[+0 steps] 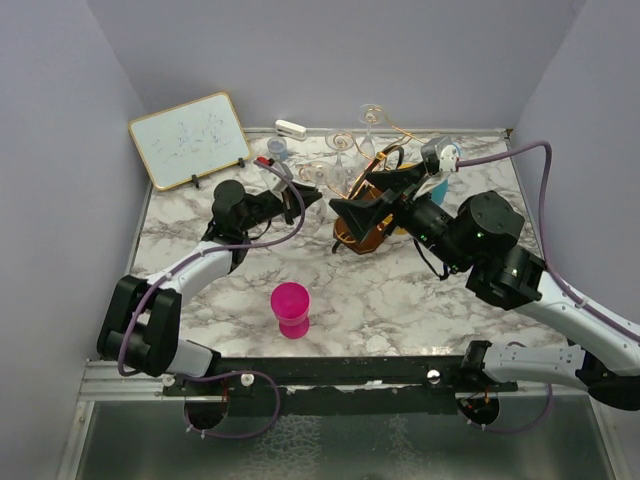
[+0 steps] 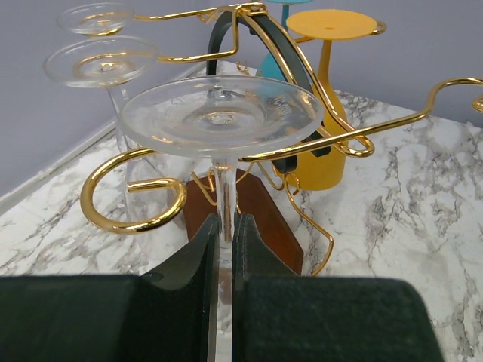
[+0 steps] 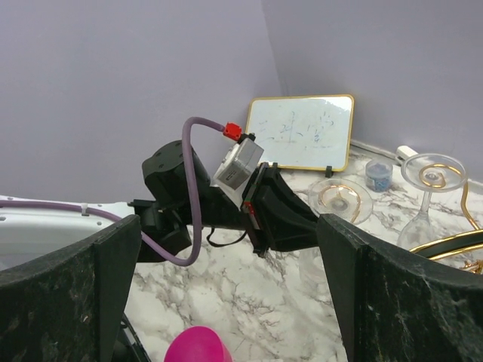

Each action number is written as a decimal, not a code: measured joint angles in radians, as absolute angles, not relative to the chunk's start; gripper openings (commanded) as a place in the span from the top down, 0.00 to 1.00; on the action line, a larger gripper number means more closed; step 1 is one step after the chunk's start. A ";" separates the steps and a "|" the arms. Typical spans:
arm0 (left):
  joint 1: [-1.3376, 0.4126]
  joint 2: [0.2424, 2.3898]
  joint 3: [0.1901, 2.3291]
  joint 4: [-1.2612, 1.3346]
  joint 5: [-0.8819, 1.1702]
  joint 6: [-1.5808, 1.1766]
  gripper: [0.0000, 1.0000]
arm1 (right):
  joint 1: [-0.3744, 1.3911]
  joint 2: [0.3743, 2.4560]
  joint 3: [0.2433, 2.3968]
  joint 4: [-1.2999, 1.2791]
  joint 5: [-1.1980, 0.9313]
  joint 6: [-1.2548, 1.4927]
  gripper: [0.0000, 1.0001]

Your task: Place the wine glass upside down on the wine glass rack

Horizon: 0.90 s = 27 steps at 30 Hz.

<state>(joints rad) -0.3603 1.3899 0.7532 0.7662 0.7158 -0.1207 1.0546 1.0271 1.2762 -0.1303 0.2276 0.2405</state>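
Note:
My left gripper (image 2: 224,223) is shut on the stem of a clear wine glass (image 2: 221,115), held upside down with its round foot on top. The foot sits just above a gold arm of the wine glass rack (image 2: 133,223). The stem passes between that curled tip and a second arm, over the brown base (image 2: 266,220). I cannot tell whether the foot rests on the wire. From above, the left gripper (image 1: 308,196) meets the rack (image 1: 362,236) from the left. My right gripper (image 1: 375,196) stands open over the rack; its wrist view shows the gripper (image 3: 226,302) holding nothing.
Two more clear glasses (image 2: 100,62) hang upside down on the rack, with a yellow glass (image 2: 330,98) and a teal one behind. A pink cup (image 1: 291,308) stands at the near middle. A whiteboard (image 1: 189,139), a small blue pot (image 1: 277,148) and a white block (image 1: 290,128) are at the back.

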 measured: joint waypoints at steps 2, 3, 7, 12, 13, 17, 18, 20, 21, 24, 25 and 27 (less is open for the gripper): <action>-0.360 1.409 0.768 0.774 0.706 -0.120 1.00 | 1.055 1.028 1.276 -0.130 0.228 0.238 0.02; -0.360 1.415 0.773 0.775 0.702 -0.120 1.00 | 1.055 1.028 1.276 -0.131 0.227 0.238 0.02; -0.360 1.444 0.791 0.778 0.678 -0.113 1.00 | 1.055 1.029 1.277 -0.131 0.227 0.231 0.01; -0.357 1.469 0.797 0.792 0.650 -0.109 1.00 | 1.055 1.042 1.294 -0.134 0.227 0.219 0.01; -0.355 1.474 0.797 0.797 0.644 -0.110 1.00 | 1.055 1.044 1.296 -0.134 0.227 0.214 0.01; -0.342 1.489 0.797 0.814 0.627 -0.116 1.00 | 1.055 1.051 1.309 -0.135 0.227 0.200 0.00; -0.336 1.491 0.797 0.820 0.623 -0.121 1.00 | 1.055 1.051 1.309 -0.136 0.227 0.196 0.00; -0.316 1.493 0.797 0.828 0.616 -0.127 1.00 | 1.055 1.052 1.309 -0.136 0.227 0.189 0.00; -0.306 1.493 0.797 0.832 0.613 -0.130 1.00 | 1.055 1.053 1.309 -0.136 0.228 0.186 0.00; -0.278 1.493 0.798 0.847 0.612 -0.144 1.00 | 1.055 1.055 1.309 -0.137 0.227 0.179 0.00; -0.272 1.493 0.800 0.847 0.612 -0.147 1.00 | 1.055 1.055 1.311 -0.139 0.227 0.178 0.00; -0.263 1.493 0.803 0.847 0.613 -0.151 1.00 | 1.055 1.056 1.314 -0.142 0.227 0.177 0.00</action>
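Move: The left hand already has the clear wine glass upside down by its stem. The curled end of the rack's empty hook lies about 5 cm ahead, 1 cm to the right and 3 cm above the hand point. The nearest hanging clear glass is some 10 cm ahead and 5 right, a little lower; the yellow glass hangs roughly level ahead, 18 right. From the right hand, that curl is around 20 cm ahead, 9 left and 14 lower. Still pinching the stem, the left hand carries the inverted glass about 6 cm forward alongside the rack's curled hook end, keeping nearly the same height. Halfway through it also swings some 4 cm left, out around the curl, while the wrist turns about 10 degrees counter-clockwise; the fingers stay shut. ##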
